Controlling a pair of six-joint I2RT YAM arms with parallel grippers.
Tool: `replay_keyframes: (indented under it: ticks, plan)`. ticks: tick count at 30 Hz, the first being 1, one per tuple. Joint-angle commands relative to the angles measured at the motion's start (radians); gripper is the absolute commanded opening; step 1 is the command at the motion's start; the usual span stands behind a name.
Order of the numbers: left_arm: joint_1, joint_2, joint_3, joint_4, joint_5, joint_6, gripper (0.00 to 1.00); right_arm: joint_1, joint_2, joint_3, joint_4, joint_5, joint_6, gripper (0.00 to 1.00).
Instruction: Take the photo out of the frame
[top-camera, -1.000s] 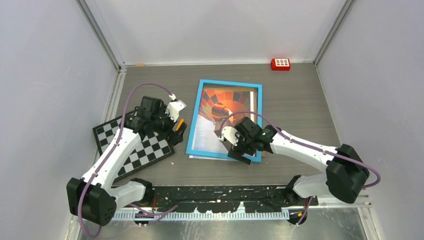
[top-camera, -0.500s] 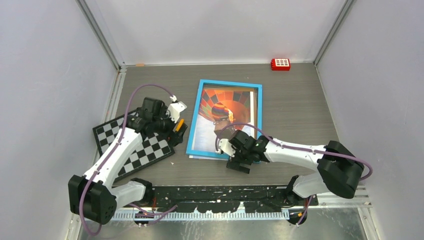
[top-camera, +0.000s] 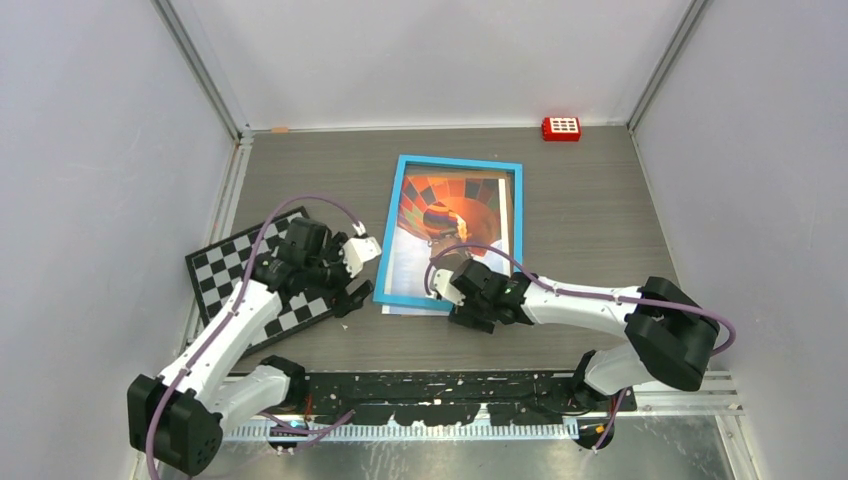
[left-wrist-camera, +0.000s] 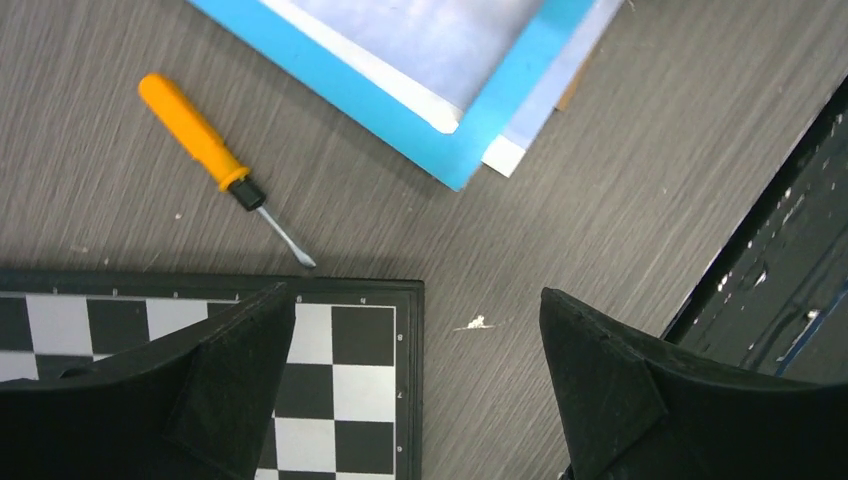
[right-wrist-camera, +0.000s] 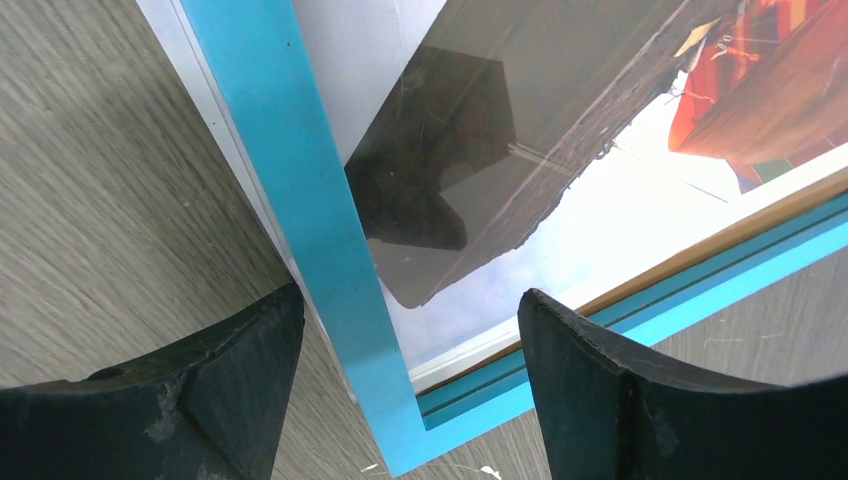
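The frame (top-camera: 401, 230) lies face up in mid-table, its thin blue border around the photo (top-camera: 450, 215) of an orange striped balloon. A pale sheet edge (top-camera: 412, 309) pokes out under its near side. My right gripper (top-camera: 463, 303) is at that near side. In the right wrist view it (right-wrist-camera: 410, 390) stands open, straddling a corner of the frame (right-wrist-camera: 335, 240) with its left finger against the outer edge, and the photo (right-wrist-camera: 620, 190) shows behind glass. My left gripper (top-camera: 350, 292) hangs open near the frame's near-left corner. In the left wrist view it (left-wrist-camera: 415, 390) is over the chequered board's corner, empty.
A black-and-white chequered board (top-camera: 235, 270) lies left of the frame. An orange-handled screwdriver (left-wrist-camera: 205, 140) rests on the table between board (left-wrist-camera: 340, 380) and frame (left-wrist-camera: 420, 135). A red block (top-camera: 561, 128) sits at the back wall. The arms' black base rail (top-camera: 440, 385) runs along the near edge.
The right gripper has stayed at the frame's near side. The left gripper has come down toward the near edge of the board, closer to the frame's corner.
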Motion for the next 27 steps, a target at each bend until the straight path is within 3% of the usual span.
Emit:
replay_keyframes:
  ticks: [1,7,10,13,27]
  plan:
    - [-0.045,-0.042,-0.04,0.015,0.064,0.142,0.9,-0.005,-0.005,-0.005,0.036,0.085,-0.013,0.81]
    - [-0.115,-0.069,-0.101,0.018,0.096,0.29,0.7,-0.026,-0.026,0.015,0.022,0.059,0.008,0.77]
    - [-0.156,-0.082,-0.158,0.066,0.066,0.363,0.57,-0.04,-0.027,0.019,0.019,0.034,0.011,0.66]
    - [-0.205,-0.071,-0.206,0.121,0.022,0.401,0.51,-0.069,-0.005,0.023,0.007,0.006,0.014,0.55]
    - [-0.284,-0.004,-0.269,0.303,0.011,0.426,0.45,-0.105,-0.004,0.057,-0.014,-0.072,0.002,0.56]
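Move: The photo's near-left corner, poking out from under the frame, lies about 4 cm to the left hand's right, 3 cm back and 11 cm below. From that hand, the frame's near-left corner is 3 cm right and 1 cm back, the screwdriver roughly 6 cm ahead and 2 cm left, and the chessboard's middle 17 cm left and 2 cm ahead. The right hand is already down at the frame's near rail, with the frame's near-right corner about 6 cm to its right and level with it. The left hand drops about 7 cm while drawing back and moving right, some 4 cm each way, towards the photo's jutting near-left corner; it turns about 35 degrees clockwise and narrows its wide-open fingers to roughly half, still short of the photo. The right hand stays low with its fingertips straddling the frame's near rail, closes them partway around it, and shifts only a centimetre or two to the right and forward, keeping against the rail. ##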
